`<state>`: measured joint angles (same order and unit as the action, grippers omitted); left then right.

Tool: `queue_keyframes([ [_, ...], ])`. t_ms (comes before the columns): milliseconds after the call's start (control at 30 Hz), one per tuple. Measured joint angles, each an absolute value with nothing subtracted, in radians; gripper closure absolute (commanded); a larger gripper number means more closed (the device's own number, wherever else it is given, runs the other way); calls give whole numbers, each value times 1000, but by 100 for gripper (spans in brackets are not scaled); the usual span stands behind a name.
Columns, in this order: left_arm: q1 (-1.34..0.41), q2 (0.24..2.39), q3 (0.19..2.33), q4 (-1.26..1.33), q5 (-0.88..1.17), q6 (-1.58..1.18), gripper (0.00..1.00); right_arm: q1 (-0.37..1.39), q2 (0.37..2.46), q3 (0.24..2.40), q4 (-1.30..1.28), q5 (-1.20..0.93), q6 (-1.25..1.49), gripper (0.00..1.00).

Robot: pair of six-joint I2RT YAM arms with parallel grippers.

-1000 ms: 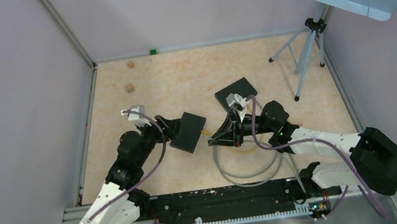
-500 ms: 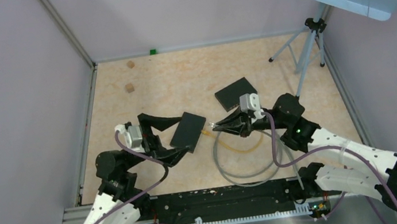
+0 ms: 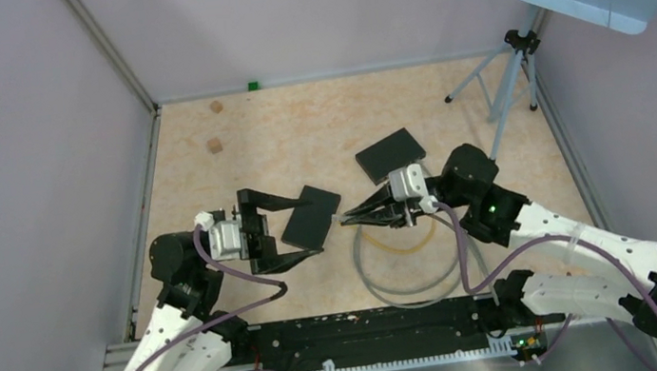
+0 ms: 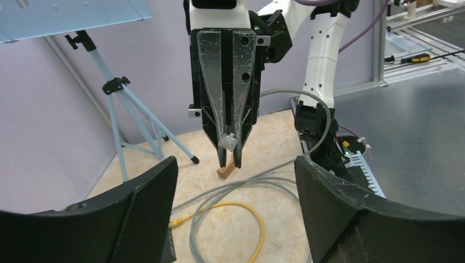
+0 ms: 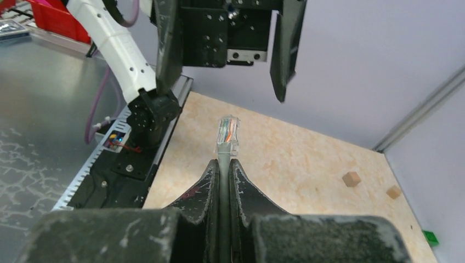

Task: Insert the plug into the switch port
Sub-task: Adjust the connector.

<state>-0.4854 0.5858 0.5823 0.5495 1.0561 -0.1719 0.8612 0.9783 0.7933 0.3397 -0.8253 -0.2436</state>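
The switch (image 3: 318,208) is a flat black box lying on the table, with a yellow cable (image 3: 400,245) in one port. My left gripper (image 3: 309,224) stands open, its fingers high above the switch and not touching it. In the left wrist view only a corner of the switch (image 4: 171,249) shows beside the left finger (image 4: 148,213). My right gripper (image 3: 358,218) is shut on the grey cable just behind the clear plug (image 5: 228,131). The plug (image 3: 342,222) points left, toward the open left gripper. The left wrist view faces the plug (image 4: 228,141) head-on.
A second flat black box (image 3: 390,153) lies behind the right gripper. Grey cable loops (image 3: 404,281) run across the floor near the arm bases. A tripod (image 3: 505,95) stands at the back right. Two wooden blocks (image 3: 215,146) (image 3: 217,107) and a green piece (image 3: 252,85) sit at the back left.
The left arm has risen and turned, so its open fingers now stand high above the switch. The right gripper has swung the plug up to point level at the open left gripper.
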Motion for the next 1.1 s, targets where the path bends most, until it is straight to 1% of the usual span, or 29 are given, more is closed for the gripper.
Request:
queue_keyframes([
  [133, -488, 615, 598, 546, 1095, -162, 23, 901, 1002, 810, 321, -826, -259, 100],
  [267, -493, 622, 611, 543, 1116, -158, 31, 916, 1014, 821, 317, -825, -260, 100],
  [567, -507, 656, 641, 538, 1163, -158, 44, 927, 1055, 836, 337, -813, -240, 100],
  [633, -510, 664, 642, 532, 1168, -158, 45, 930, 1064, 844, 344, -809, -237, 100],
  [800, -514, 677, 646, 511, 1170, -153, 54, 937, 1070, 854, 367, -804, -231, 100],
  [967, -516, 678, 656, 505, 1170, -148, 57, 950, 1077, 861, 371, -804, -227, 100],
  [1100, -517, 679, 657, 502, 1166, -144, 65, 956, 1079, 867, 369, -804, -225, 100],
])
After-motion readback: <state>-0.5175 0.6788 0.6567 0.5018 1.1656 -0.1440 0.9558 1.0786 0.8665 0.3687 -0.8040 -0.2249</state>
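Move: The plug, held at the end of the grey cable, lies about 5 cm to the right of the left hand's point, roughly 1 cm ahead and level with it. From the right hand it sits some 3 cm to the left, with the gap between the left fingers about 8 cm left and 1 cm back. On the table, some 32 cm below the left hand, lie the near black box, about 12 cm ahead, and the far black box, 24 cm ahead and 20 cm right. The plug, still gripped by its cable in the shut right fingers, is carried about 3 cm left and 1.5 cm back into the mouth of the left gripper. The left hand eases about 1 cm right and 1 cm back to meet it, turning slightly clockwise, while its wide-open fingers close to roughly half their gap around the plug, without visibly touching. ##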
